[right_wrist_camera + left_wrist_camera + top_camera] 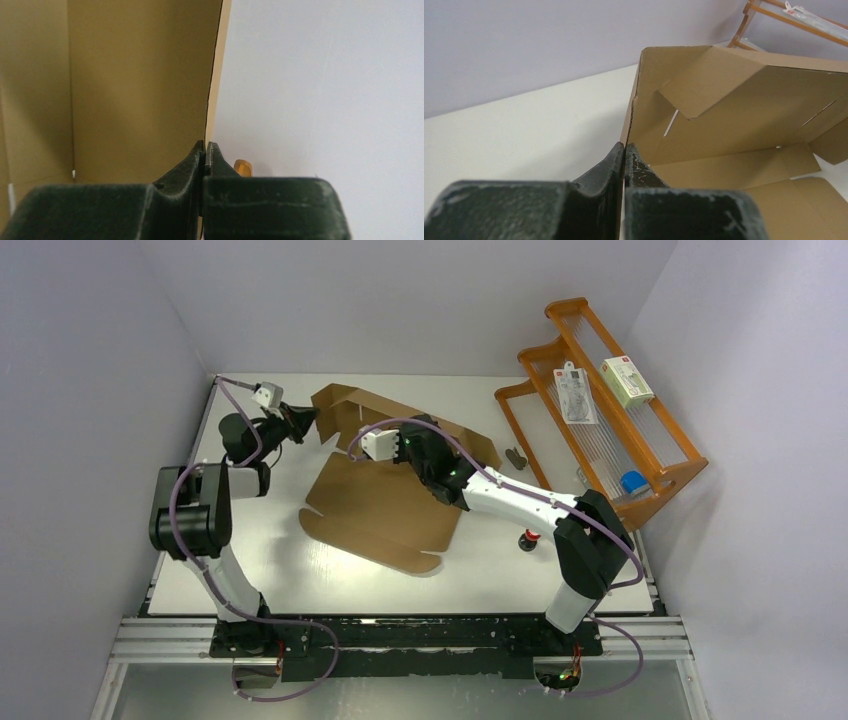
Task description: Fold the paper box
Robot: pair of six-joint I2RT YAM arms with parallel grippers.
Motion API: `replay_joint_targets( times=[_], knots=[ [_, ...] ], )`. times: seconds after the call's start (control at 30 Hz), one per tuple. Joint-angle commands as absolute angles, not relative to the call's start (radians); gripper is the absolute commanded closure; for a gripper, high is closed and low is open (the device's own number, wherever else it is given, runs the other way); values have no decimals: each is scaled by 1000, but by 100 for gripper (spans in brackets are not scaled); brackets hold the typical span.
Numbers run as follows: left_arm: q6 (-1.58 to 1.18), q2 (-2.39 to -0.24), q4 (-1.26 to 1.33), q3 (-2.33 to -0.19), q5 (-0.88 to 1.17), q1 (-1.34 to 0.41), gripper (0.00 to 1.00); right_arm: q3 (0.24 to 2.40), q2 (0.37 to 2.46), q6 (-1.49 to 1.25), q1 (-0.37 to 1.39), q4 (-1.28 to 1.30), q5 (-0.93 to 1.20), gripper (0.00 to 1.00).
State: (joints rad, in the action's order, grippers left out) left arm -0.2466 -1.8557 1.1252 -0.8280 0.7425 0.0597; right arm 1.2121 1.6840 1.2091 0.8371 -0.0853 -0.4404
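Observation:
The paper box point(385, 505) is a brown corrugated cardboard sheet in the middle of the table, its near part flat and its far walls raised. My left gripper point(303, 420) is shut on the box's upright left wall; in the left wrist view that wall's edge point(630, 120) runs up from between the fingertips of the left gripper point(624, 146). My right gripper point(375, 443) is shut on a raised wall nearer the middle. In the right wrist view the right gripper point(205, 146) pinches the thin cardboard edge point(215, 75), with the paper box's inner face point(135, 85) to its left.
An orange wooden rack point(600, 405) stands at the back right, holding a white-and-green carton point(627, 380), a packet point(574, 392) and a blue item point(632, 482). A small dark object point(516, 456) lies beside it, and a red-and-black one point(528, 538) sits by the right arm.

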Motion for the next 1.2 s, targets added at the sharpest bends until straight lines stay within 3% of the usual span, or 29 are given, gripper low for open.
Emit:
replay_joint_targets(
  times=[0.0,0.47,1.17],
  knots=[
    [-181,-1721,1066,-774,708,49,95,1216,1694,1206,834,-105,-427,100],
    [-169,-1475,694,-660,519,-27,95,1164,1717,1192,883,-166,-497,100],
    [-260,-1237,779,-335,282,-221,95,986,1705,1207,1035,-406,-675,100]
  ],
)
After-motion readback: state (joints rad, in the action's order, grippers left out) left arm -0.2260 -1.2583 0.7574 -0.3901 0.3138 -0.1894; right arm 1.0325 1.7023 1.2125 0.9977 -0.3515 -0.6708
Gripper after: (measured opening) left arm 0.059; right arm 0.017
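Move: My left fingers already pinch the near edge of the box's left end wall. The far wall's top-left corner lies about 8 cm to their right, 5 cm ahead and slightly higher; the left end of the near flap is roughly 24 cm back, 5 cm left and 15 cm below. My right fingers already grip the far wall's top edge; from them the left hand's pinched edge is some 24 cm left, 3 cm ahead and a little lower. With my left hand I keep the end wall pinched and pull it back towards me about 12 cm, lifting a couple of centimetres first, then easing down and, later, drifting right, while the wrist dips and turns counter-clockwise some 10 degrees each. My right hand keeps its pinch on the far wall, then follows about 5 cm back, a bit lower and to the left. ##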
